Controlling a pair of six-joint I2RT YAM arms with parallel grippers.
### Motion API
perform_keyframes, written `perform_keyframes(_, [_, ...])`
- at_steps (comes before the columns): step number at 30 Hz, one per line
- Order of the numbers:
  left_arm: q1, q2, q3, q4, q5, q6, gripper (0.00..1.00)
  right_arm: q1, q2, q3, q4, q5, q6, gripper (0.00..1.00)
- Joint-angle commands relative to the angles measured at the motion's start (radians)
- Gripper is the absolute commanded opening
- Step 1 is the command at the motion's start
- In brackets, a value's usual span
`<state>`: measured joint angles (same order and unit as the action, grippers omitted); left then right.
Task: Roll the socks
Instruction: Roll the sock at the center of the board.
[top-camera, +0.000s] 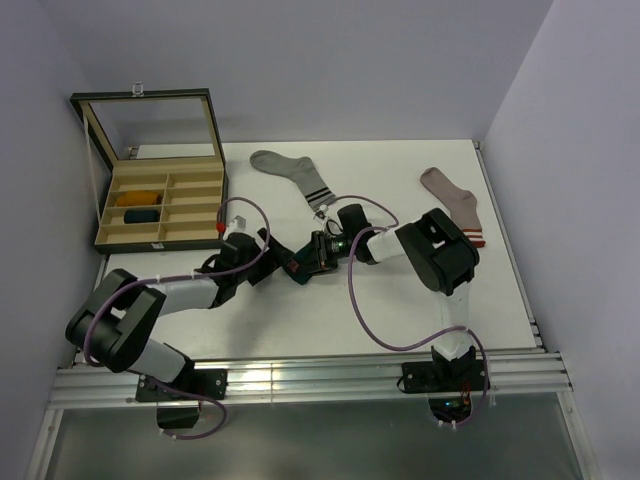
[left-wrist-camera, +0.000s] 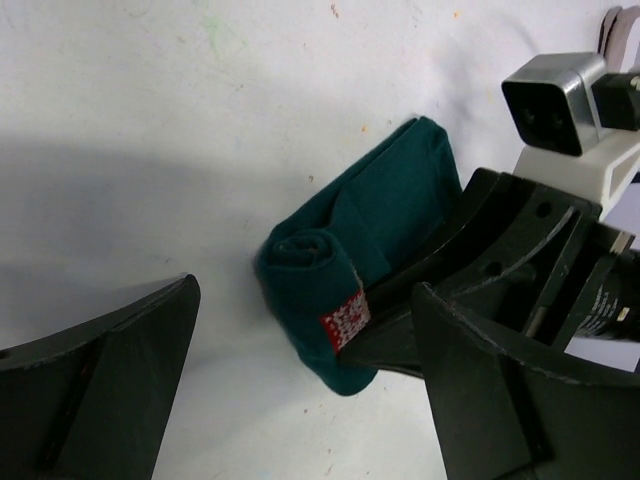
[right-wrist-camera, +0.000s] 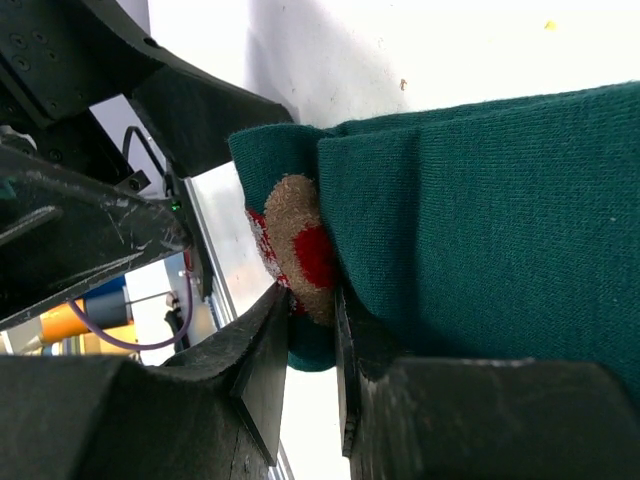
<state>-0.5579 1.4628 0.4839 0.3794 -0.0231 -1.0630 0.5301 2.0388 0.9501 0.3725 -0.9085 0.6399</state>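
A dark teal sock (left-wrist-camera: 345, 235) with a red-white figure lies partly rolled on the white table (top-camera: 400, 300) in the middle. My right gripper (right-wrist-camera: 312, 318) is shut on the rolled end of the teal sock (right-wrist-camera: 480, 190), pinching the fabric between its fingers (left-wrist-camera: 470, 250). My left gripper (left-wrist-camera: 305, 300) is open wide, one finger on each side of the roll and not touching it. From above, both grippers meet over the teal sock (top-camera: 300, 268). A mustard sock (top-camera: 140, 197) and a navy sock (top-camera: 142, 214) sit rolled in the box.
An open compartment box (top-camera: 200, 225) with its lid up stands at the back left. A grey striped sock (top-camera: 290, 170) lies flat at the back centre and a pinkish sock (top-camera: 455, 205) at the back right. Cables loop over both arms.
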Motion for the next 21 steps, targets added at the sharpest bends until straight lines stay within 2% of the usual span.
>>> perform_keyframes(1, [-0.005, 0.042, 0.031, -0.063, -0.011, -0.012, 0.91, -0.004, 0.046, 0.004, -0.056, 0.065, -0.016, 0.0])
perform_keyframes(8, [-0.014, 0.05, 0.048, -0.14, -0.044, -0.023, 0.74, -0.018, 0.078, 0.004, -0.012, 0.036, 0.036, 0.0])
perform_keyframes(16, [-0.03, 0.12, 0.099, -0.175, -0.029, -0.015, 0.73, -0.027, 0.101, 0.004, 0.011, 0.025, 0.067, 0.0])
perform_keyframes(21, [-0.036, 0.134, 0.122, -0.217, -0.046, -0.018, 0.64, -0.041, 0.119, -0.005, 0.046, 0.017, 0.099, 0.0])
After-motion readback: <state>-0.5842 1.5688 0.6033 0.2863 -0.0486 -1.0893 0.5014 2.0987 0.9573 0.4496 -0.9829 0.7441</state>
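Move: The teal sock's rolled end sits between and just beyond the left hand's open fingertips, about 4 cm right, 1 cm ahead and 3 cm below the hand. From the left hand, the grey sock lies some 20 cm ahead and 5 cm right, and the box about 12 cm ahead and 27 cm left. The right hand already pinches the rolled end, its middle 1 cm left, level fore and aft, and 1 cm below. Left hand eases some 2 cm right, forward and down around the rolled end, fingers narrowing; right keeps its pinch. ##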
